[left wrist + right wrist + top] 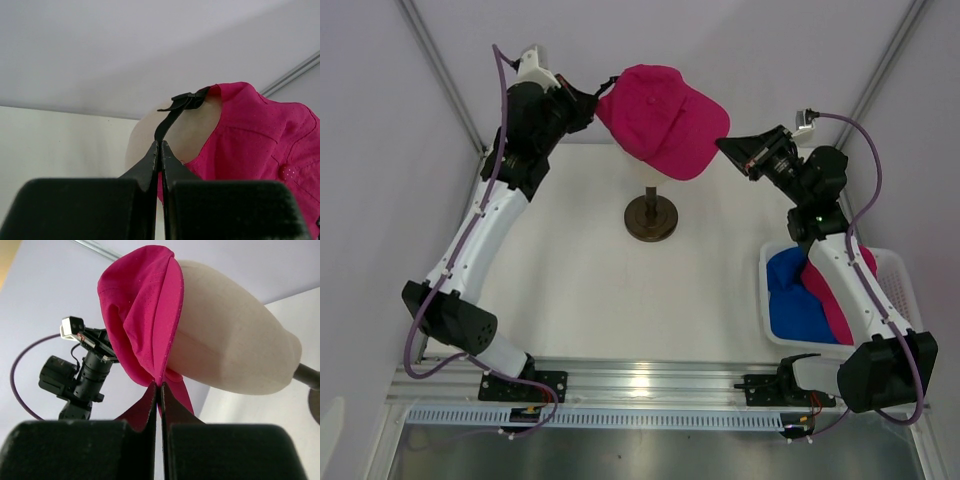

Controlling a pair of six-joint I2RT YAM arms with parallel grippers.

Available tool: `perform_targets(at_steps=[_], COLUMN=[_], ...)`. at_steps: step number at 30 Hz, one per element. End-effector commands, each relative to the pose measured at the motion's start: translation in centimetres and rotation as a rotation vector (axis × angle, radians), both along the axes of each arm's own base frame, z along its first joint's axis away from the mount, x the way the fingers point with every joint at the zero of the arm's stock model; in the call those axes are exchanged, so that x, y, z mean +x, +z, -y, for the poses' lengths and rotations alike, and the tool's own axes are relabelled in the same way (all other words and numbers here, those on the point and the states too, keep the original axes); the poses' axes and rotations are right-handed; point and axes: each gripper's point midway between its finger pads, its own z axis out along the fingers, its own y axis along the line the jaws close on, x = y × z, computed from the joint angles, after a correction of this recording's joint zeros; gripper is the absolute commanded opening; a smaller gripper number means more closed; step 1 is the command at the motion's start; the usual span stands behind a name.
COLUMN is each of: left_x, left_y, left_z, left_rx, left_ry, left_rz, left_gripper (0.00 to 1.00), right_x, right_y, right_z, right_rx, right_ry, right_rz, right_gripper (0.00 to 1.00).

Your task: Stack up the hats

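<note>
A magenta-pink hat [662, 118] sits over the cream mannequin head [235, 347]. My left gripper [601, 95] is behind the hat, shut on its black back strap [172, 111]; the tips [160, 144] pinch the strap's end. My right gripper [725, 143] is at the hat's front right, shut on the edge of the pink brim [150, 315], with the fingertips [160, 386] closed on the fabric. A royal blue hat [794, 298] lies in the white basket [764, 290] beside another pink hat [832, 308].
The mannequin's dark round stand [651, 218] rests on the white table behind the middle. The basket is at the right, under my right arm. Pale walls close in at the back and sides. My left arm's camera [80, 372] shows beyond the hat.
</note>
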Motion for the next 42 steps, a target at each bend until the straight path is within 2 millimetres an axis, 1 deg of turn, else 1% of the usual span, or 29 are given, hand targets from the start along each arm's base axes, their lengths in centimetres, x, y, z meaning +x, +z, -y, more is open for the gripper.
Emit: perform_targets(at_steps=[1,2,3,4,6,7,10,13,14,16,17,18,19,20,23,24,27,28,31,32,33,34,35,38,40,41,42], left_x=[-1.8,-2.1,-2.2,-1.8,-1.9,-1.5,-1.3,-0.2,0.5,1.1,1.5,1.8,1.9,2.1,2.3,2.5,2.8,3.0,3.2,3.2,3.2,3.2,3.3,3.4,3.4,3.5,3.5], left_y=[4.4,6.1,5.8,5.2,5.7,5.2,5.5,3.9,3.3,1.9,1.4,0.7,0.5,-0.6,-0.9,-1.9,-3.2,-3.7,-5.4,-5.6,-6.4,-6.4,-6.8,-7.5,-7.9,-8.4,-8.4], left_z=[-0.5,-0.6,0.1,0.5,0.7,0.9,0.6,-0.3,-1.0,-1.3,-1.8,-2.0,-2.2,-2.4,-2.7,-2.6,-2.3,-2.2,-1.9,-1.9,-1.8,-1.8,-1.8,-1.5,-1.5,-1.5,-1.5], left_rx=[0.037,0.029,0.031,0.033,0.019,0.019,-0.002,-0.021,-0.029,-0.05,-0.053,-0.051,-0.05,-0.044,-0.043,-0.037,-0.028,-0.027,-0.03,-0.028,-0.025,-0.024,-0.021,-0.011,-0.009,-0.004,-0.004], left_ry=[-0.012,-0.011,-0.053,-0.063,-0.074,-0.077,-0.074,-0.048,-0.032,-0.037,-0.024,-0.017,-0.009,-0.001,0.002,-0.004,-0.023,-0.028,-0.041,-0.04,-0.041,-0.043,-0.045,-0.062,-0.062,-0.062,-0.061], left_rz=[0.081,0.109,0.097,0.077,0.065,0.049,0.029,-0.025,-0.044,-0.085,-0.098,-0.112,-0.115,-0.133,-0.128,-0.147,-0.173,-0.183,-0.208,-0.209,-0.223,-0.219,-0.223,-0.236,-0.243,-0.251,-0.251], left_gripper=[0.01,0.01,0.01,0.01,0.01,0.01,0.01,0.01,0.01,0.01,0.01,0.01,0.01,0.01,0.01,0.01,0.01,0.01,0.01,0.01,0.01,0.01,0.01,0.01,0.01,0.01,0.01], right_x=[-0.9,-0.8,-0.8,-0.6,-0.6,-0.5,-0.4,0.2,0.7,1.2,1.4,1.8,2.1,2.3,2.9,3.1,3.4,3.5,3.5,3.5,3.5,3.4,3.5,3.5,3.5,3.5,3.5], right_y=[5.6,5.6,6.0,6.5,7.1,7.4,8.3,8.5,8.0,7.4,7.1,6.2,5.7,5.4,3.8,3.2,1.6,0.8,-0.6,-1.8,-2.2,-2.7,-3.8,-5.8,-6.6,-7.3,-7.8], right_z=[1.0,1.1,1.2,1.4,1.5,1.6,1.7,1.8,1.7,1.5,1.4,1.2,1.1,1.1,1.0,1.1,1.4,1.5,1.9,2.0,2.1,2.2,2.2,2.5,2.6,2.6,2.6], right_rx=[0.111,0.117,0.131,0.157,0.192,0.206,0.243,0.245,0.236,0.227,0.225,0.221,0.217,0.214,0.185,0.168,0.142,0.132,0.117,0.097,0.088,0.079,0.062,0.041,0.043,0.048,0.05], right_ry=[-0.021,-0.027,-0.03,-0.034,-0.031,-0.03,-0.026,-0.037,-0.04,-0.034,-0.028,-0.021,-0.022,-0.02,-0.031,-0.044,-0.057,-0.061,-0.073,-0.079,-0.089,-0.094,-0.103,-0.116,-0.114,-0.113,-0.111], right_rz=[0.064,0.045,0.043,0.032,0.028,0.028,0.02,0.017,-0.003,-0.016,-0.02,-0.042,-0.053,-0.058,-0.08,-0.084,-0.115,-0.133,-0.162,-0.178,-0.185,-0.2,-0.216,-0.254,-0.275,-0.294,-0.306], right_gripper=[0.0,0.0,0.0,0.0,0.0,0.0,0.0,0.0,0.0,0.0,0.0,0.0,0.0,0.0,0.0,0.0,0.0,0.0,0.0,0.0,0.0,0.0,0.0,0.0,0.0,0.0,0.0])
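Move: Between the hands, which already pinch the pink hat by its back strap (left) and brim (right), stands the mannequin head. Its middle is some 11 cm to the right of the left hand, 5 cm nearer the base and roughly 10 cm lower; from the right hand it is about 11 cm left, 4 cm ahead and equally low. The stretched hat's middle lies over the head, about level with both hands; the stand's base is on the table beneath, some 40 cm below them. Lifting together first, both hands carry the hat about 6 cm up, the right hand rolling some 10 degrees, then swing it a few centimetres forward and pull it down 11 to 12 cm over the mannequin head. Both tip downward by about 12 degrees as they sink, fingers staying shut on strap and brim. ##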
